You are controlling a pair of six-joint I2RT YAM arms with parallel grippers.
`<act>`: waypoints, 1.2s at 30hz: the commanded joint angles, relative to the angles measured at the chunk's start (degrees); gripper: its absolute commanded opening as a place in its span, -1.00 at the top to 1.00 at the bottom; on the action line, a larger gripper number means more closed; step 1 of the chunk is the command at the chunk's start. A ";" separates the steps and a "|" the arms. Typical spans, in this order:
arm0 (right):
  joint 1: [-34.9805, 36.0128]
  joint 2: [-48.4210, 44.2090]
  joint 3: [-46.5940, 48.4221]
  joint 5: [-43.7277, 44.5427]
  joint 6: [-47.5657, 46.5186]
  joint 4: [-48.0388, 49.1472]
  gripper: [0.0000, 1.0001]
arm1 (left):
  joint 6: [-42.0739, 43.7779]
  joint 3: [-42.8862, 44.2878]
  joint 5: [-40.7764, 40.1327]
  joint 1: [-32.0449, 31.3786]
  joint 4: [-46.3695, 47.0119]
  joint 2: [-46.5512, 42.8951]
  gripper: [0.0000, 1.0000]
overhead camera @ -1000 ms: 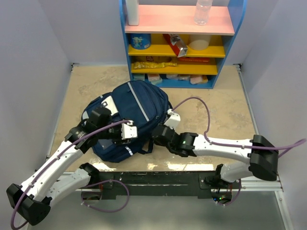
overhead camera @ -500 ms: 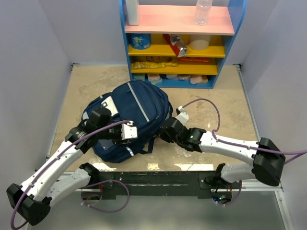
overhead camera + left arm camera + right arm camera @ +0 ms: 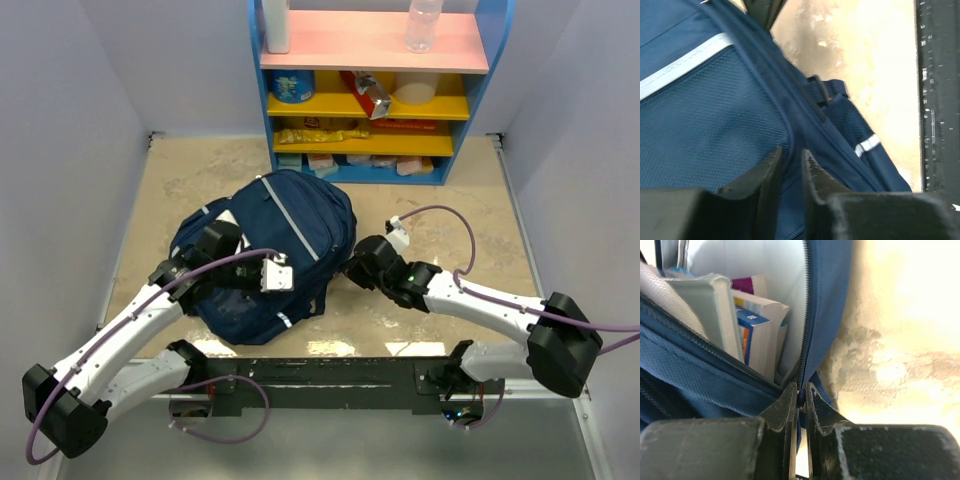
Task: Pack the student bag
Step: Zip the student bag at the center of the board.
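The student bag, navy with a light stripe, lies left of centre on the table. My left gripper is on its near left side. In the left wrist view my left gripper is shut on a fold of the student bag beside a seam. My right gripper is at the bag's right edge. The right wrist view shows my right gripper shut on the zip slider at the end of the zip. The bag's mouth gapes, with several books standing inside.
A blue shelf unit with pink and yellow shelves stands at the back, holding snack packets, a can and a clear bottle. White walls close both sides. A black rail runs along the near edge. The marble tabletop is bare to the right.
My left gripper's jaws have narrowed onto the bag's fabric. My right gripper has moved right and away from me along the bag's edge, and the bag has shifted slightly.
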 commanded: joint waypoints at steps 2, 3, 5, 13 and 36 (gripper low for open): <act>-2.53 -2.18 -1.52 1.25 -1.55 2.98 1.00 | -1.26 1.20 -1.49 -0.41 -13.79 3.58 0.29; -2.53 -2.00 -1.61 0.81 -1.46 2.89 1.00 | -2.22 2.52 -1.14 -0.41 -13.61 3.85 0.24; -2.53 -2.09 -2.31 -0.25 -1.38 3.32 1.00 | -4.06 6.30 -0.70 -1.19 -13.09 5.07 -0.64; -2.53 -4.55 -3.02 -0.07 -1.38 4.03 1.00 | -13.39 7.38 -5.60 -7.00 -5.71 11.05 -1.00; -2.53 -4.46 -4.95 -2.71 -2.08 6.31 1.00 | -19.89 11.33 -39.79 -19.12 -0.18 11.59 -1.00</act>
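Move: The left fingertips sit on a fold at the edge of the student bag's front pocket. The bag's side fabric they go for next lies about 4 cm ahead, 5 cm right and 2 cm below, the strap's reflective band about 6 cm back and 2 cm right. The zip slider, already in the right fingertips, is about 16 cm to the left hand's right and 5 cm ahead. From the right hand, the books lie about 9 cm ahead and 5 cm left, slightly below. The left hand opens its fingers wide and lets go of the pinched pocket edge, rising a little, then slides some 5 cm to the right over the bag while dipping again, in the direction of the right hand. From there it swings forward about 3.5 cm, with a smaller lift and a little back to the left, turning about 15 degrees counter-clockwise and ending with the open fingers astride the bag's side fabric, while the right hand keeps its pinch on the zip slider and stays nearly in place, easing about 1 cm right. ##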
